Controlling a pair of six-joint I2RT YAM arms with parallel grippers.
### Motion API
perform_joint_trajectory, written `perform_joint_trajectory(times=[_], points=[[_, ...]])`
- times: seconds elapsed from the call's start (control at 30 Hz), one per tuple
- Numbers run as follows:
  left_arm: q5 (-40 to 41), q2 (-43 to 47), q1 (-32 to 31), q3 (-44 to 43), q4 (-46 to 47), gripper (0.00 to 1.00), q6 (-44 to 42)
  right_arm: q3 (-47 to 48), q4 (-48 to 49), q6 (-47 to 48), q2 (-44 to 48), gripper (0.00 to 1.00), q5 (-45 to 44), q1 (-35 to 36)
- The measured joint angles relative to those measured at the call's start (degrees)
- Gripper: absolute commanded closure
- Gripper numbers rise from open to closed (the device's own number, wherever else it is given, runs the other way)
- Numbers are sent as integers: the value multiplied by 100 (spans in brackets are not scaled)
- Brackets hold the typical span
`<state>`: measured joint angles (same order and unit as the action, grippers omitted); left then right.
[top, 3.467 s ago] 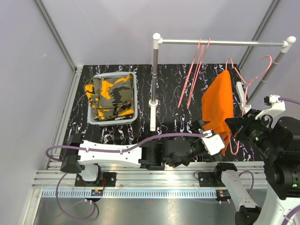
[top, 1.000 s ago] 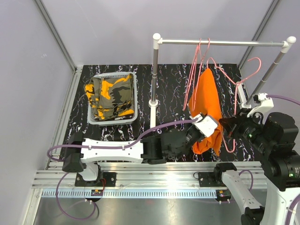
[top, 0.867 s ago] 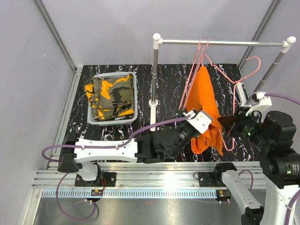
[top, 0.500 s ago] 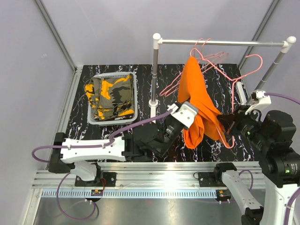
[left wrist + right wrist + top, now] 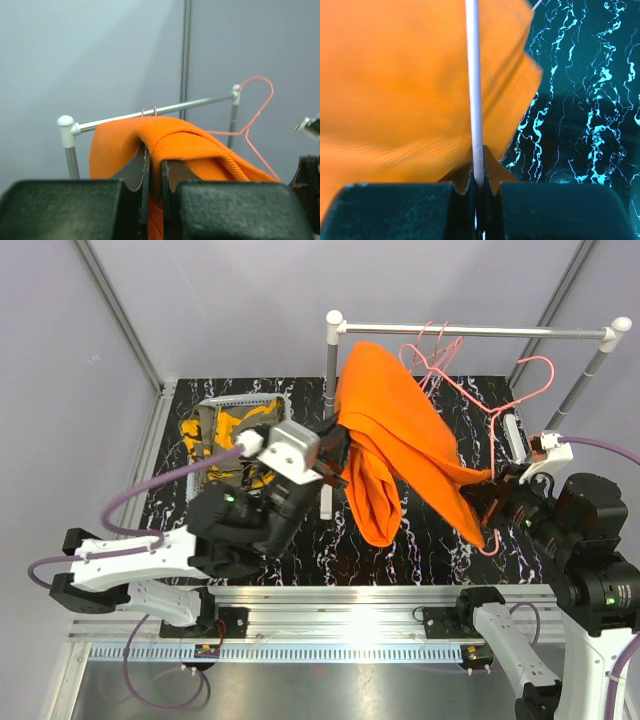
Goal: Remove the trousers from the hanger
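The bright orange trousers [image 5: 400,435] hang stretched in the air between both arms. My left gripper [image 5: 337,452], raised high left of centre, is shut on a fold of them [image 5: 190,145]. Their lower right end still lies over the pink wire hanger [image 5: 512,405], which my right gripper [image 5: 488,508] holds shut by its thin wire [image 5: 476,100]. In the right wrist view the orange trousers [image 5: 395,90] fill the left side. The camouflage trousers [image 5: 230,425] lie in the grey basket [image 5: 215,402], partly hidden by my left arm.
A clothes rail [image 5: 500,332] on two posts crosses the back, with two bare pink hangers [image 5: 432,348] on it. Its left post [image 5: 331,360] stands just behind the orange cloth. The table [image 5: 430,540] is black marble. Grey walls close in left and right.
My left arm has risen and swung left towards the basket, dragging the orange trousers up and left. The hanger and my right gripper have stayed nearly in place.
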<state>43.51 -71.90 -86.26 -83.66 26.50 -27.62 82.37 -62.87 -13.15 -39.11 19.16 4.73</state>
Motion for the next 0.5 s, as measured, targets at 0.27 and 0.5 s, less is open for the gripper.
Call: perform_joint_trajectory(times=[0.27, 0.5], points=[[-46, 450, -4, -424, 269, 100, -396, -26, -7, 22, -9, 100, -24, 0], [667, 363, 120, -977, 767, 100, -1729, -24, 0, 28, 2, 100, -24, 0]])
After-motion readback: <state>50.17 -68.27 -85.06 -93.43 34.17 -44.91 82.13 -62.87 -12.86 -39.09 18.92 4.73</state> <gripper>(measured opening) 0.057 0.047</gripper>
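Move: The left hand, already holding the orange trousers high up, has the basket about 17 cm ahead, 19 cm to its left and some 53 cm below. The rack's left post stands roughly 18 cm ahead and 2 cm left, its middle 30 cm lower; the hanger held by the right hand is about 15 cm right, 6 cm ahead and 16 cm below. From the right hand, the basket lies some 38 cm left, 18 cm ahead and 35 cm below. Leftward by about 11 cm and up some 8 cm, the left hand draws the pinched trousers away from the hanger, past the near side of the rack's left post; late on it edges forward and swings its fingers roughly 15 degrees counter-clockwise. The right hand stays put and keeps its pinch on the hanger. ##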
